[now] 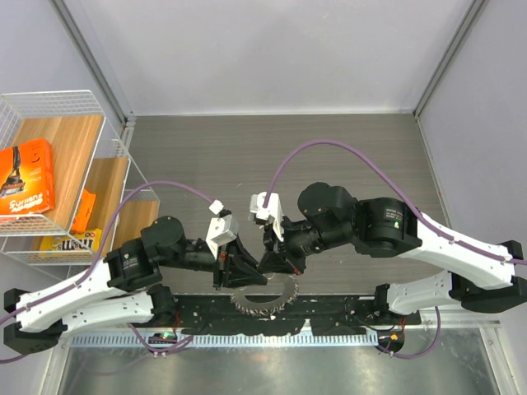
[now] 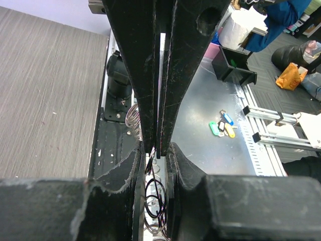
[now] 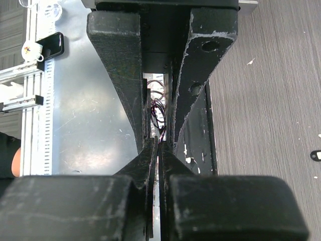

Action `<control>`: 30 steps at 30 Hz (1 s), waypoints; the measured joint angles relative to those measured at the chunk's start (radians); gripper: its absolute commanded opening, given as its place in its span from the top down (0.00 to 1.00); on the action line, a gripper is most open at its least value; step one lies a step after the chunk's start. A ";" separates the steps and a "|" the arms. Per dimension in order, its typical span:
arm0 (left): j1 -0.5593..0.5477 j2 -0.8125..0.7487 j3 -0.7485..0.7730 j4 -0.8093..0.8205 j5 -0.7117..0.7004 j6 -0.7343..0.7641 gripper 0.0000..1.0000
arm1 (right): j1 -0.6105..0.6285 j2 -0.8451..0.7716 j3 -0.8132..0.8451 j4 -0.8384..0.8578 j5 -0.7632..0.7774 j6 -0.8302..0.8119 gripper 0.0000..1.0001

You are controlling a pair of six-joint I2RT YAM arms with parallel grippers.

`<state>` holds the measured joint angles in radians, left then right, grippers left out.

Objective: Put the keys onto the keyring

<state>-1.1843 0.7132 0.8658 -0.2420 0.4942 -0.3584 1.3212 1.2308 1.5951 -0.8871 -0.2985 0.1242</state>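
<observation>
The keyring shows as one spiky, gear-like silvery disc. It hangs just below the point where both grippers meet, over the dark base rail at the table's near edge. My right gripper reaches in from the right with its jaws pressed together on the disc's upper edge. My left gripper comes in from the left. Its jaws stand a narrow way apart and straddle the right fingertips. In both wrist views the disc is partly hidden behind the fingers and parts of it show as wire loops.
A wire basket at the far left holds an orange box and snack packs. Coloured key tags lie on the metal surface below the table. A small dark item lies on the grey tabletop.
</observation>
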 measured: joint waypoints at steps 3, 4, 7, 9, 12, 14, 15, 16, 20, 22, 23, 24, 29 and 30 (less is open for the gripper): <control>0.000 -0.003 0.000 0.001 0.000 0.001 1.00 | 0.000 -0.001 0.000 0.001 0.000 0.005 0.80; 0.000 -0.006 0.000 0.002 0.000 0.002 1.00 | 0.000 -0.002 0.000 0.001 0.000 0.008 0.73; 0.000 -0.013 0.000 0.010 -0.002 0.004 1.00 | 0.000 -0.009 0.000 0.004 0.001 0.011 0.66; 0.000 -0.021 0.000 0.021 -0.006 0.005 1.00 | 0.000 -0.016 0.000 0.012 0.002 0.013 0.63; -0.001 -0.041 -0.011 0.021 -0.005 0.014 1.00 | -0.003 -0.030 0.004 0.033 0.017 0.016 0.60; -0.001 -0.048 -0.019 0.020 -0.006 0.020 1.00 | 0.000 -0.041 0.009 0.051 0.016 0.018 0.60; -0.001 -0.050 -0.022 0.020 -0.009 0.023 1.00 | 0.002 -0.046 0.013 0.056 0.014 0.018 0.59; -0.001 -0.051 -0.024 0.020 -0.011 0.026 1.00 | 0.003 -0.050 0.016 0.061 0.013 0.018 0.59; -0.001 -0.053 -0.031 0.020 -0.024 0.027 1.00 | 0.003 -0.065 0.018 0.074 0.013 0.022 0.55; -0.001 -0.057 -0.033 0.020 -0.029 0.027 1.00 | 0.003 -0.067 0.018 0.076 0.013 0.025 0.53; -0.001 -0.060 -0.033 0.020 -0.031 0.027 1.00 | 0.003 -0.068 0.018 0.076 0.013 0.025 0.53; -0.001 -0.063 -0.033 0.020 -0.032 0.027 1.00 | 0.003 -0.070 0.016 0.079 0.017 0.025 0.52; -0.001 -0.093 -0.045 0.027 -0.034 0.027 1.00 | 0.003 -0.116 -0.034 0.092 0.114 0.033 0.46; -0.001 -0.101 -0.051 0.032 -0.033 0.027 1.00 | 0.003 -0.131 -0.050 0.096 0.146 0.037 0.47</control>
<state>-1.1854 0.6121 0.8146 -0.2096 0.4610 -0.3309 1.3243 1.0996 1.5448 -0.7914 -0.1524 0.1608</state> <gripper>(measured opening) 0.180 0.525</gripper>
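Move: The keyring hangs between the two hands, its top pinched by both, its middle some 6 cm below the fingertips and roughly level with them fore and aft and sideways. The keys with the black fob lie on the table, about 29 cm ahead of the left hand, hardly to either side of it, and some 32 below. From the right hand they are about 28 cm ahead, nearly in line, and around 34 below. Upwards first, about 4 cm, the right hand opens its fingers to roughly half and comes off the keyring, tipping its fingertips up some 10 degrees; then it swings forward and to the right by about 2 cm, turning slightly clockwise. The left hand keeps its pinch on the keyring and eases about 1.5 cm to the left, rising slightly. ##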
